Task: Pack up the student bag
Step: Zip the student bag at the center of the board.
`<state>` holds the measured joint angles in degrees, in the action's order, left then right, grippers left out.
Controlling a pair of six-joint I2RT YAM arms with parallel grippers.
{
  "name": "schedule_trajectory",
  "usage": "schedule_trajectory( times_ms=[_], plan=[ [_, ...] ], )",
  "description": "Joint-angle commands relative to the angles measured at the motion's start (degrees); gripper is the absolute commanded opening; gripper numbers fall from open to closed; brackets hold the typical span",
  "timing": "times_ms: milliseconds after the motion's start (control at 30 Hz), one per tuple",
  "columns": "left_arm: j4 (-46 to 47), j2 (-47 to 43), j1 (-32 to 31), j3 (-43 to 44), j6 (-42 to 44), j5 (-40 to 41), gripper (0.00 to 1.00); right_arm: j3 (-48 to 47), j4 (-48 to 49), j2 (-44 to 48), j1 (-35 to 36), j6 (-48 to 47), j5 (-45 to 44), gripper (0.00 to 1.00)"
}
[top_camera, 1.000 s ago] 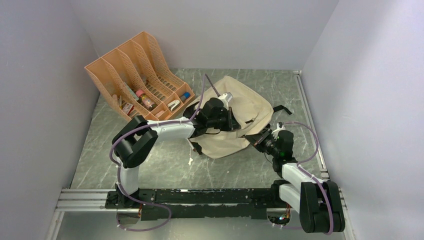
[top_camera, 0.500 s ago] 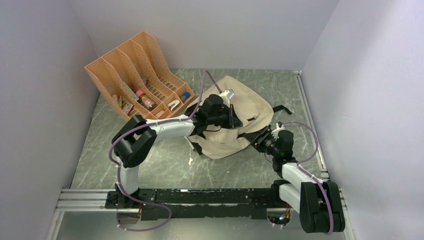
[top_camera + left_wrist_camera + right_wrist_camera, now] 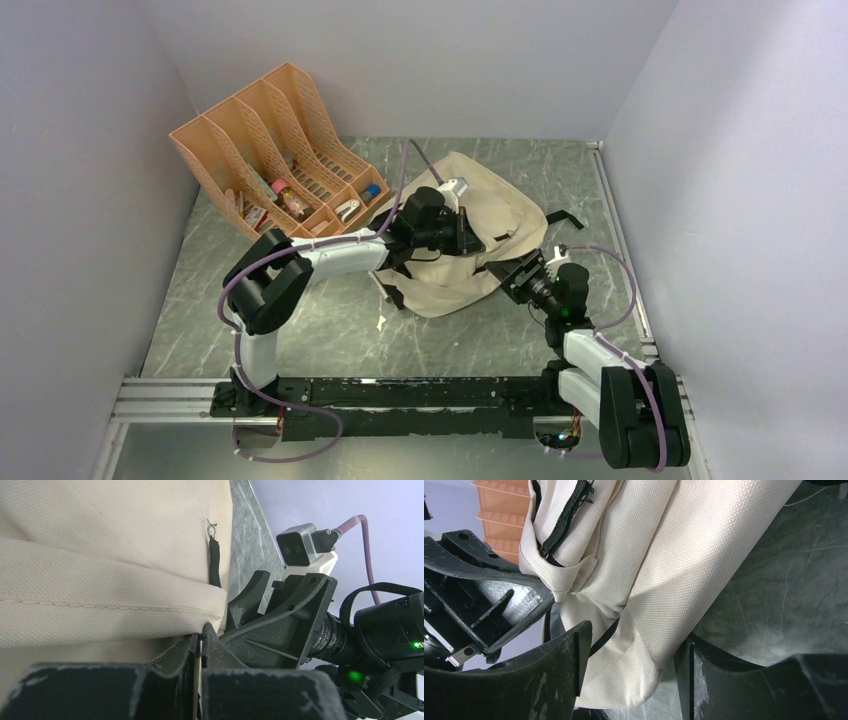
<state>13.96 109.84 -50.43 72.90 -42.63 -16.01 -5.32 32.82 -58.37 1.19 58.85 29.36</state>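
Note:
The student bag (image 3: 505,210), cream fabric with black zipper lines, lies crumpled at the middle right of the table. My left gripper (image 3: 468,243) reaches over it from the left. In the left wrist view this gripper (image 3: 201,636) is shut, pinching a folded hem of the bag (image 3: 100,605). My right gripper (image 3: 517,273) sits at the bag's near right edge. In the right wrist view it (image 3: 631,655) is open, with a loose fold of the bag (image 3: 659,580) lying between the spread fingers (image 3: 574,650). The bag's inside is hidden.
An orange file organizer (image 3: 262,140) stands at the back left, with small bottles and other items in its compartments. A black strap (image 3: 565,217) trails from the bag's right side. Grey walls close in on the left, back and right.
My right gripper has gone from shut on the bag's edge to open, and the fold now lies loose between its fingers. The left gripper keeps its pinch and has shifted slightly back.

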Motion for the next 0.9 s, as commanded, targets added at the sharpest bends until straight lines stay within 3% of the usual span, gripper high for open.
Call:
schedule_trajectory(
  times_ms=[0, 200, 300, 367, 500, 567, 667, 867],
  plan=[
    [4.0, -1.2, 0.3, 0.8, 1.3, -2.4, 0.05, 0.2, 7.0, -1.1, 0.0, 3.6, 0.0, 0.60],
    [4.6, -2.5, 0.4, -2.2, 1.4, -2.7, 0.05, -1.5, 10.2, -5.3, 0.0, 5.2, 0.4, 0.25],
    [4.3, -3.2, 0.4, -3.4, 1.6, -1.8, 0.05, -1.1, 12.6, -5.7, 0.0, 6.4, 0.9, 0.13],
    [2.8, -3.6, 0.7, -3.5, 1.8, -0.9, 0.12, -0.3, 14.6, -5.4, 0.0, 7.1, 1.1, 0.05],
    [-0.9, -4.8, 1.0, -3.8, 2.2, 1.5, 0.45, 1.4, 19.6, -4.3, 0.0, 8.6, 1.9, 0.00],
    [-2.8, -6.3, 1.0, -4.0, 2.2, 1.9, 0.55, 2.0, 21.7, -4.4, 0.0, 9.4, 2.1, 0.00],
    [-4.0, -8.8, 0.7, -5.6, 1.7, 2.0, 0.60, 2.2, 21.9, -4.5, 0.0, 9.4, 2.0, 0.00],
    [-5.7, -13.5, -2.0, -10.6, 1.8, 4.8, 0.57, 2.6, 21.5, -4.6, 0.0, 9.1, 1.1, 0.00]
  ],
)
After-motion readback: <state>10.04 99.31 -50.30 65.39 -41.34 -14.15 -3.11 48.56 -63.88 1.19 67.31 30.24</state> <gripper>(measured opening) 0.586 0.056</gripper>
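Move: Between the right hand's open fingers, about 1 cm ahead and 1 cm low, lies the bag's fold at the zip end. The left hand is still shut on the bag near there; from it that fold is some 2 cm back, 2 cm right and 4 cm down. The loose black strip is roughly 3 cm ahead and 4 cm right of the left hand; the organiser's near corner, 13 cm ahead and 18 cm left. Closing on the fold, the right hand edges about 1 cm forward, pinches the cloth and lifts it some 2 cm, rolling slightly so its left side rises. The left hand first dips about 1 cm beside it, opens to a bit over half, then draws off left, up and a little back, roughly 4 cm to the left, away from the right gripper. ##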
